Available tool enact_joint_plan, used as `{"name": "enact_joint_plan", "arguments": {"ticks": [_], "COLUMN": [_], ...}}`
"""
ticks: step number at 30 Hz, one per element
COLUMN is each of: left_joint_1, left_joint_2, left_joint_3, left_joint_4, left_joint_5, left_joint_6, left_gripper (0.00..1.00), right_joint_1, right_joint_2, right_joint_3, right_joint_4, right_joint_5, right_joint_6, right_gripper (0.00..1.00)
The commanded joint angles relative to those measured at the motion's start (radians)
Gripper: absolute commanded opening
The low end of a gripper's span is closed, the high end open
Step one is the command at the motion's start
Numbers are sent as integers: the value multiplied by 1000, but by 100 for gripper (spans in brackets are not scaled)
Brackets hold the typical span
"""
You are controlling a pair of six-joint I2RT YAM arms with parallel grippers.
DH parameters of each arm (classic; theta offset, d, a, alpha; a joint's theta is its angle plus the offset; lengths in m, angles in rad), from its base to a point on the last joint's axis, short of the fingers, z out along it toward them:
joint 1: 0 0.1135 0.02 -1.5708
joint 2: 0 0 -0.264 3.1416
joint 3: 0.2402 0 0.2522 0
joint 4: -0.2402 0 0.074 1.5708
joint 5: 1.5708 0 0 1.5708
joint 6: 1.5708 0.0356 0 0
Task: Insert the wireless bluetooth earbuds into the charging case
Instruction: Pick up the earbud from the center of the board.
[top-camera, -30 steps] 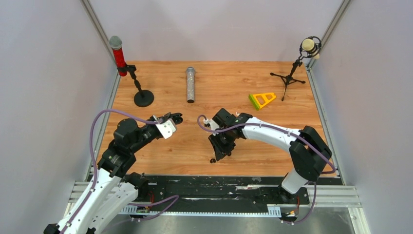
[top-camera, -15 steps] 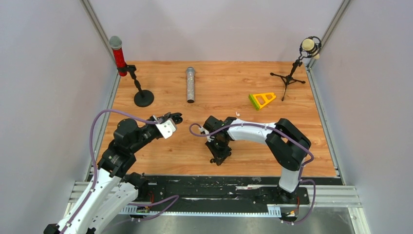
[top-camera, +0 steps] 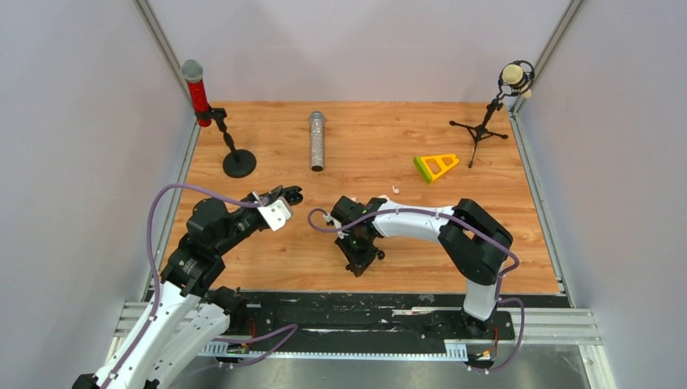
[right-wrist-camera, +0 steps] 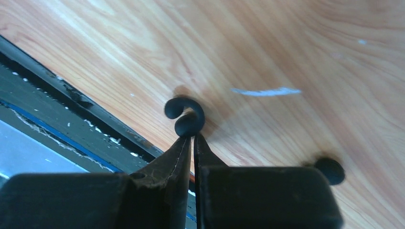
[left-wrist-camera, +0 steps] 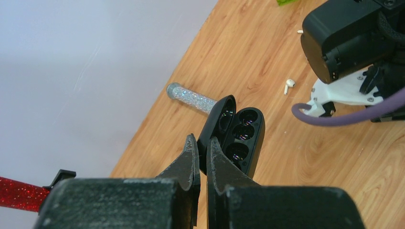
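Note:
My left gripper (left-wrist-camera: pixel 202 145) is shut on the open black charging case (left-wrist-camera: pixel 241 136) and holds it above the table, its empty sockets showing; it also shows in the top view (top-camera: pixel 292 195). My right gripper (right-wrist-camera: pixel 192 137) is low near the table's front edge, its tips closed on the lower edge of a rounded black earbud (right-wrist-camera: pixel 187 118). In the top view that gripper (top-camera: pixel 356 264) covers the earbud. A second black earbud (right-wrist-camera: pixel 330 170) lies just to the right. A white earbud (left-wrist-camera: pixel 289 84) lies on the wood past the case, and shows in the top view (top-camera: pixel 395 190).
A thin white sliver of scrap (right-wrist-camera: pixel 267 91) lies near the black earbud. The black rail (top-camera: pixel 364 304) runs along the front edge. At the back are a red microphone on a stand (top-camera: pixel 198 93), a silver microphone (top-camera: pixel 317 141), a green and yellow wedge (top-camera: pixel 436 166) and a tripod microphone (top-camera: pixel 486 113).
My right gripper has moved down and slightly toward the front edge, onto the black earbud. My left arm with the case has not moved.

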Motion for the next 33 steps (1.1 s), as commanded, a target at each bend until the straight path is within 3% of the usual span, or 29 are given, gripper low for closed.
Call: {"name": "enact_joint_plan", "arguments": {"ticks": [1,12,22,29,33], "left_joint_1": [-4,-4,-4,-4,-4], "left_joint_2": [-7,-6,-12,-42,-58], "left_joint_3": [42,48,35,25,20], "left_joint_4": [35,35,55,62,48], "left_joint_5": [1,3,0,21,13], "left_joint_6": [-8,-6,-12,2,12], "left_gripper": [0,0,0,0,0], "right_joint_1": [34,50,69,7,-84], "right_joint_2": [46,94,-131,-96,-60], "right_joint_3": [44,135,-6,97,82], "right_joint_4": [79,101,70,83,92], "right_joint_5": [-6,-36,-74,-139,-129], "right_joint_6": [-14,-11,-54,-26,93], "right_gripper": [9,11,41,41,41]}}
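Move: The black earbud lies right at the shut right fingertips, some 1 cm ahead, 1 cm to their left and about 1 cm lower. From the right hand, the other black earbud is about 6 cm to the right and 4 cm ahead, and the short white mark about 4 cm ahead and 1 cm right. From the left hand, still holding the black case, the first earbud is roughly 15 cm right, 9 cm back and 26 cm below. Slide the right gripper's nearly shut tips left along the table about 4 cm, nudging the black earbud along, then open the fingers to under half their range. Slip back and right a couple of centimetres as you lift clear, then swing forward and left, tilting some 15 degrees, to finish 5 to 6 cm up with the fingers open over the earbud. ##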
